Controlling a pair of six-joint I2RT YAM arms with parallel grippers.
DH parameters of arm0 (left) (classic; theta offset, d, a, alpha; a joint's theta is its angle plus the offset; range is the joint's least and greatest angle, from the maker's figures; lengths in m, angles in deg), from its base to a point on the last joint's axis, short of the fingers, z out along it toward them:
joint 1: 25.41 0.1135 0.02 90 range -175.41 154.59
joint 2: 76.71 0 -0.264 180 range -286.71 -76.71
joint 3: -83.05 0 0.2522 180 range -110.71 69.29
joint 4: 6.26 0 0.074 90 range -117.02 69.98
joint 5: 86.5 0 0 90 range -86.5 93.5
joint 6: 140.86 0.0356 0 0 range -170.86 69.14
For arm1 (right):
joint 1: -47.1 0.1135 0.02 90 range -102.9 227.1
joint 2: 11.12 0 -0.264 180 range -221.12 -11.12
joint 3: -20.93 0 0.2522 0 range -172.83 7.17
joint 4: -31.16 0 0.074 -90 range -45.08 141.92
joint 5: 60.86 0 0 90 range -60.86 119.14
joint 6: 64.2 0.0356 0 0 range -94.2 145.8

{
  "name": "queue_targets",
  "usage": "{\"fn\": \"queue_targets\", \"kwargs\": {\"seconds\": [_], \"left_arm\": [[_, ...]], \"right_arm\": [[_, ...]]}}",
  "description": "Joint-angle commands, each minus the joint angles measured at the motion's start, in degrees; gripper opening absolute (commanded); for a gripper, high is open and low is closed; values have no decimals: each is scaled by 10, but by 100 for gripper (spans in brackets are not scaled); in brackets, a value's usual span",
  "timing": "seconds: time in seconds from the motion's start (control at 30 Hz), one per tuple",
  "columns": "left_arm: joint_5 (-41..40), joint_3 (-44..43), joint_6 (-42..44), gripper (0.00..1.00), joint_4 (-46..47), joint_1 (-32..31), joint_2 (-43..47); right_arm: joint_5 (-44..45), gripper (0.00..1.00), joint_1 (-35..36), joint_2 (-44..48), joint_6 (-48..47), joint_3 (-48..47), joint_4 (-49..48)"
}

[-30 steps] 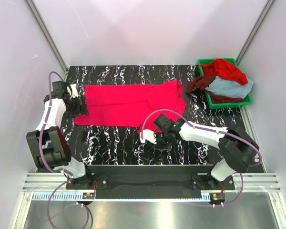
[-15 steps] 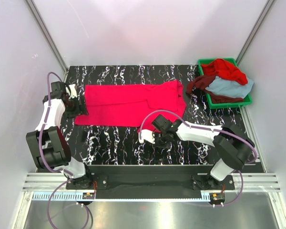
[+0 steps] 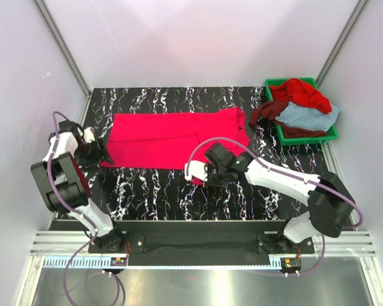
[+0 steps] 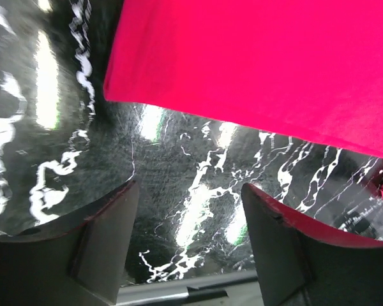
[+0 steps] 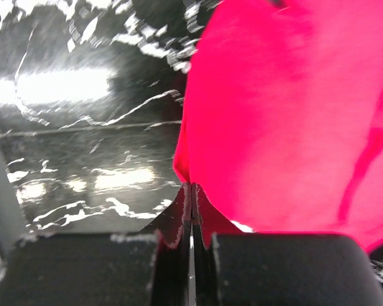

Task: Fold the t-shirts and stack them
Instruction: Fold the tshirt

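Observation:
A crimson-pink t-shirt (image 3: 172, 137) lies spread flat across the black marbled table (image 3: 153, 185). My right gripper (image 3: 202, 174) is shut on the shirt's near right corner. In the right wrist view its closed tips (image 5: 191, 189) pinch a fold of the pink cloth (image 5: 281, 115). My left gripper (image 3: 98, 153) is at the shirt's near left corner. In the left wrist view it (image 4: 188, 189) stands open over bare table with nothing between the fingers, just short of the cloth's edge (image 4: 255, 64).
A green bin (image 3: 306, 138) at the back right holds a red t-shirt (image 3: 300, 92), a light blue-grey one (image 3: 306, 116) and a dark maroon one (image 3: 265, 115) that hangs over its left rim. White walls close in the table's left, back and right sides.
My right gripper has shut on the shirt's near right corner. My left gripper has slid nearer along the shirt's left edge to its near corner.

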Motion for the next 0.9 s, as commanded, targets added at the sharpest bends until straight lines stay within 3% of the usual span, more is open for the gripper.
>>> {"fn": "queue_targets", "kwargs": {"seconds": [0.0, 0.5, 0.87], "left_arm": [[47, -26, -6, 69, -24, 6, -40], [37, -126, -21, 50, -29, 49, -162], [25, -197, -17, 49, -23, 51, -224]], "right_arm": [[32, 0, 4, 31, 3, -23, -2], [28, 0, -4, 25, 5, -8, -36], [13, 0, -10, 12, 19, -9, -50]]}}
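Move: The t-shirt's near left corner lies about 4 cm ahead of the open left gripper, 4 cm to its left and some 6 cm below. Its far left corner is roughly 21 cm straight beyond that near corner. The sleeve end pinched by the right gripper is about 34 cm to the left gripper's right, 6 cm nearer the base and at its height. From the right gripper, the near left corner is around 38 cm left, 9 cm ahead and 7 cm below. Bring the left gripper down about 4 cm beside the t-shirt's near left corner, then sweep it low, forward and left, some 5 cm each way, until its fingers straddle that corner from just above. Narrow the fingers to about half open on the way, without shutting them. With the right gripper, keep the sleeve end pinched, lift it another 2 cm at once and hold it there. ##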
